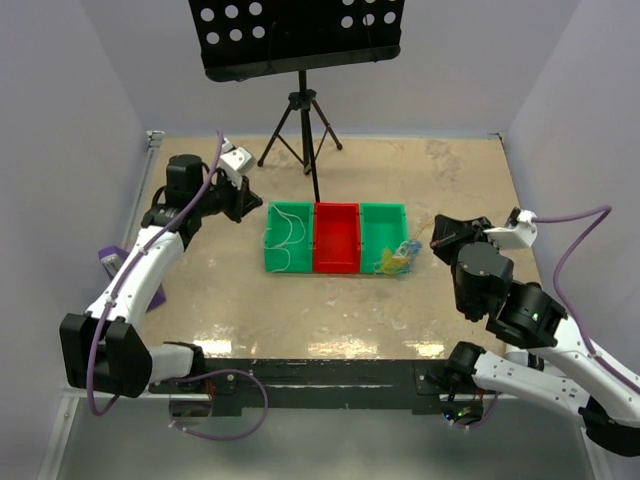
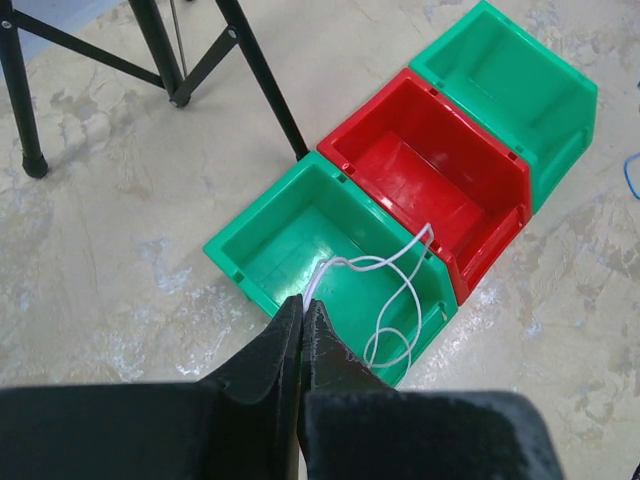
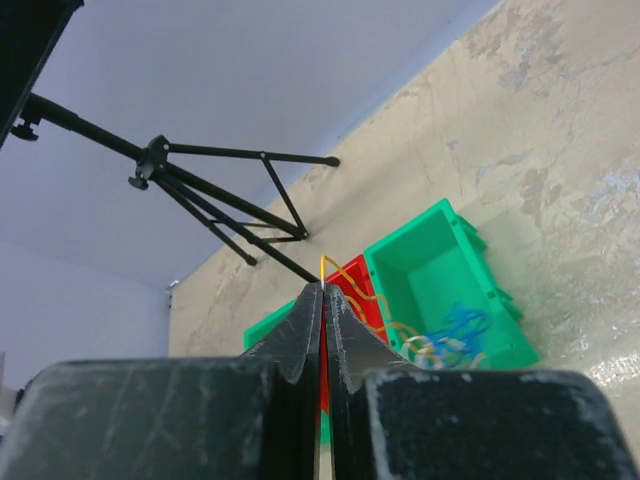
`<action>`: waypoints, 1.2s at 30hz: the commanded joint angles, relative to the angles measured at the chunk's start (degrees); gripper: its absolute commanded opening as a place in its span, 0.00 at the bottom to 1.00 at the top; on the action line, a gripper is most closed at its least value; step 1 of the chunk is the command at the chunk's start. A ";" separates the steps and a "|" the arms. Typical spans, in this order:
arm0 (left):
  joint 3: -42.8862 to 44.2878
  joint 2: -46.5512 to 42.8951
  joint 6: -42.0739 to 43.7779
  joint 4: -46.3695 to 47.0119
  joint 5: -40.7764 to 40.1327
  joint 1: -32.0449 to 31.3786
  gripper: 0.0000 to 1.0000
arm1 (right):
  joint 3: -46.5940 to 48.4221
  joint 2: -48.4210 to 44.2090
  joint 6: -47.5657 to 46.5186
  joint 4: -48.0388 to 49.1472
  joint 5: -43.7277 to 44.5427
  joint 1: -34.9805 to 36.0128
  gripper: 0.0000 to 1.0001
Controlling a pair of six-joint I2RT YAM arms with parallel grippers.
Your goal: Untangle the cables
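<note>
A white cable [image 2: 352,262] loops over the left green bin [image 2: 262,247], and my left gripper [image 2: 302,298] is shut on its end well above the table. From above, that white cable [image 1: 285,240] hangs into the same bin [image 1: 272,262], with the left gripper [image 1: 247,203] at its far left corner. My right gripper [image 3: 323,285] is shut on a yellow-orange cable [image 3: 341,268] that trails down to a blue, white and yellow clump [image 3: 455,328]. That clump [image 1: 397,260] lies at the front right corner of the right green bin [image 1: 383,222], left of the right gripper [image 1: 438,240].
A red bin [image 1: 336,238] sits between the two green ones, all in one row. A black music stand's tripod [image 1: 303,125] stands behind the bins, its perforated desk [image 1: 295,35] overhead. Walls close the table on three sides. A purple object [image 1: 108,258] lies at the left edge.
</note>
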 commanded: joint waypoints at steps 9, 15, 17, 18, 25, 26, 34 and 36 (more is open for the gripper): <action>16.64 0.55 -3.62 -0.62 2.57 -0.28 0.00 | -1.25 0.83 -0.26 2.48 -1.95 -0.03 0.00; 18.24 0.90 -5.12 -0.71 3.63 -0.28 0.00 | -1.86 0.30 0.01 2.30 -2.13 -0.12 0.00; 18.93 1.25 -5.47 -0.80 3.80 -0.28 0.00 | -2.04 0.30 0.10 2.30 -2.22 0.06 0.00; 19.72 1.43 -5.47 -1.24 4.24 -0.28 0.00 | -2.04 0.30 0.10 2.21 -2.22 -0.03 0.00; 26.12 2.65 -7.58 -3.34 5.47 -0.28 0.00 | -2.21 0.04 0.36 1.86 -2.13 -0.03 0.00; 28.58 3.27 -8.19 -4.39 5.91 -0.28 0.00 | -2.22 0.13 0.27 1.78 -2.13 -0.03 0.00; 42.14 3.37 -13.56 -12.05 11.19 -0.28 0.00 | -2.83 0.30 1.24 1.42 -2.13 -0.03 0.00; 43.63 3.10 -13.56 -12.75 10.92 -0.28 0.00 | -3.09 0.30 1.24 1.77 -2.39 -0.12 0.00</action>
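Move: Hanging from the left hand's shut fingers, the white cable's loops lie about 5 cm to its right, level fore and aft, some 10 cm below. The left green bin is roughly 4 cm ahead, 7 cm right and 20 cm down, with the red bin 11 cm farther right. From the right hand, the yellow-blue tangle hangs about 1 cm ahead, 5 cm left and 15 cm below; the right green bin is 13 cm ahead, 7 cm left and 31 cm down. Lifting the white cable up and away from the left green bin, the left hand climbs about 24 cm in two pulls with a near-pause halfway, its fingers tipping upward some 20 degrees and still pinching the cable. The right hand sinks a couple of centimetres, drifts slightly left, then holds nearly still, keeping its pinch on the yellow strand. ##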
